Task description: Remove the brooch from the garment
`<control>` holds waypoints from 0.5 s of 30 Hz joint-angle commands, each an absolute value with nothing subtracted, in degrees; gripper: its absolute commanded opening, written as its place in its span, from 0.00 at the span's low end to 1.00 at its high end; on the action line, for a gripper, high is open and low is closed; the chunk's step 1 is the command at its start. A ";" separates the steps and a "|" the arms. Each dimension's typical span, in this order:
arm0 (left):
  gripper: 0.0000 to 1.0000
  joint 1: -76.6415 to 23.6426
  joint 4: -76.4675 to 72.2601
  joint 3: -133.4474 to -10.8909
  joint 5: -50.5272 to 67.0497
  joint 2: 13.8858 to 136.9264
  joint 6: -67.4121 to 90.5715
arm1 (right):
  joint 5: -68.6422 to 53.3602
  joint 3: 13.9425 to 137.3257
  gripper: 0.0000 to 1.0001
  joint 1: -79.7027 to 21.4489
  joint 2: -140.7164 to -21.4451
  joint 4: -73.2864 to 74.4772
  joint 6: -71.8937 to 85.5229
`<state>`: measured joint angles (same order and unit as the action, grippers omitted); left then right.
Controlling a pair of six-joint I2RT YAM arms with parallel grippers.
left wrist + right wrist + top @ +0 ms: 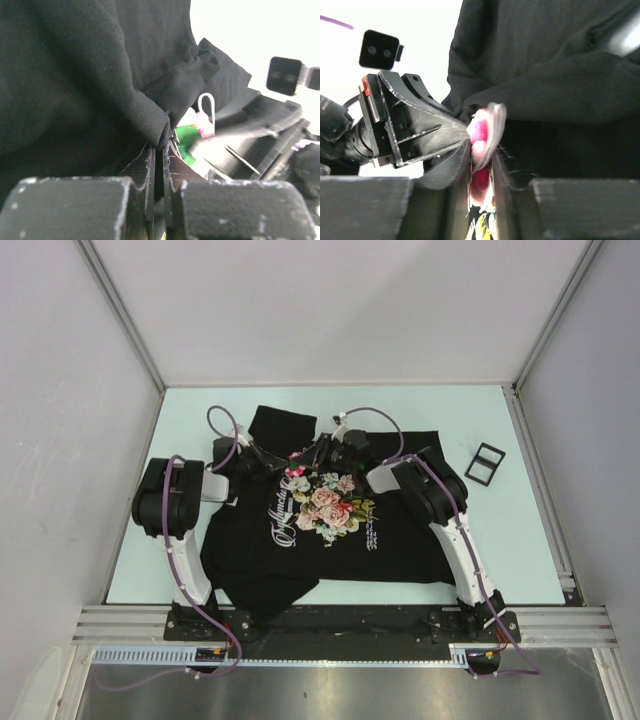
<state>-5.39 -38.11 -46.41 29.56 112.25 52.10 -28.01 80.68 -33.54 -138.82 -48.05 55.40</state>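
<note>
The garment [260, 550], a black T-shirt with a rose print, lies flat on the table, and both grippers meet at its chest, beside the print. My left gripper [285, 465] is shut on a raised fold of the black fabric [162, 135], its fingertips [150, 160] nearly touching. The brooch [481, 131], small and bright pink, sits blurred between my right gripper's [481, 150] fingers, which are opening around it. In the left wrist view the brooch [202, 127] shows pink and green just right of the pinched fold, with the right gripper's finger [240, 135] over it.
A small black rectangular frame [485, 462] lies on the pale table [500, 540] to the right of the shirt. White walls with metal posts [120, 310] enclose the table on three sides. The left gripper's body [415, 135] stands close beside my right fingers.
</note>
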 commanded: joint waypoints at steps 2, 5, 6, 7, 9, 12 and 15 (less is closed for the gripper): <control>0.04 -6.33 -32.09 -52.54 29.09 110.74 45.19 | -26.98 82.79 0.43 -33.31 -130.61 -35.17 44.83; 0.04 -6.85 -25.68 -55.88 29.09 110.30 40.00 | -30.74 86.73 0.59 -31.73 -131.04 -27.35 41.84; 0.04 -7.03 -23.49 -56.51 28.92 110.22 37.90 | -32.24 90.32 0.60 -31.03 -131.83 -25.25 41.23; 0.04 -7.03 -22.60 -56.95 29.18 110.30 37.27 | -32.95 91.40 0.60 -30.85 -132.44 -21.74 40.44; 0.04 -7.03 -22.15 -57.65 29.62 110.48 36.65 | -34.97 93.50 0.63 -30.59 -133.94 -20.66 40.17; 0.03 -7.29 -22.32 -58.18 30.76 111.18 36.56 | -36.21 94.22 0.64 -30.67 -135.17 -20.56 41.13; 0.02 -7.47 -22.59 -58.10 30.94 111.01 36.21 | -36.65 95.97 0.58 -30.67 -136.66 -19.08 40.96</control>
<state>-6.92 -22.68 -56.27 29.82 112.25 39.29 -33.93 93.06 -30.28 -134.52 -22.79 42.59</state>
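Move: The brooch is still between my right fingertips, its middle about 1 cm back and 1 cm to the left of that hand, at the same height. The fold of garment in my left fingers lies roughly 5 cm to the right hand's left, level with it ahead. The floral print is about 12 cm back, 5 cm right and 5 cm below. From my left hand the brooch lies some 3 cm to the right, straight level with it. I open my right fingers wide and let go of the brooch, then lift that hand clear, up and forward by about 5 cm in all and drifting slightly right, its fingertips dipping about 10 degrees. My left fingers stay shut on the garment beside the pin, easing forward and a little right by 1.5 cm while turning some 10 degrees. ##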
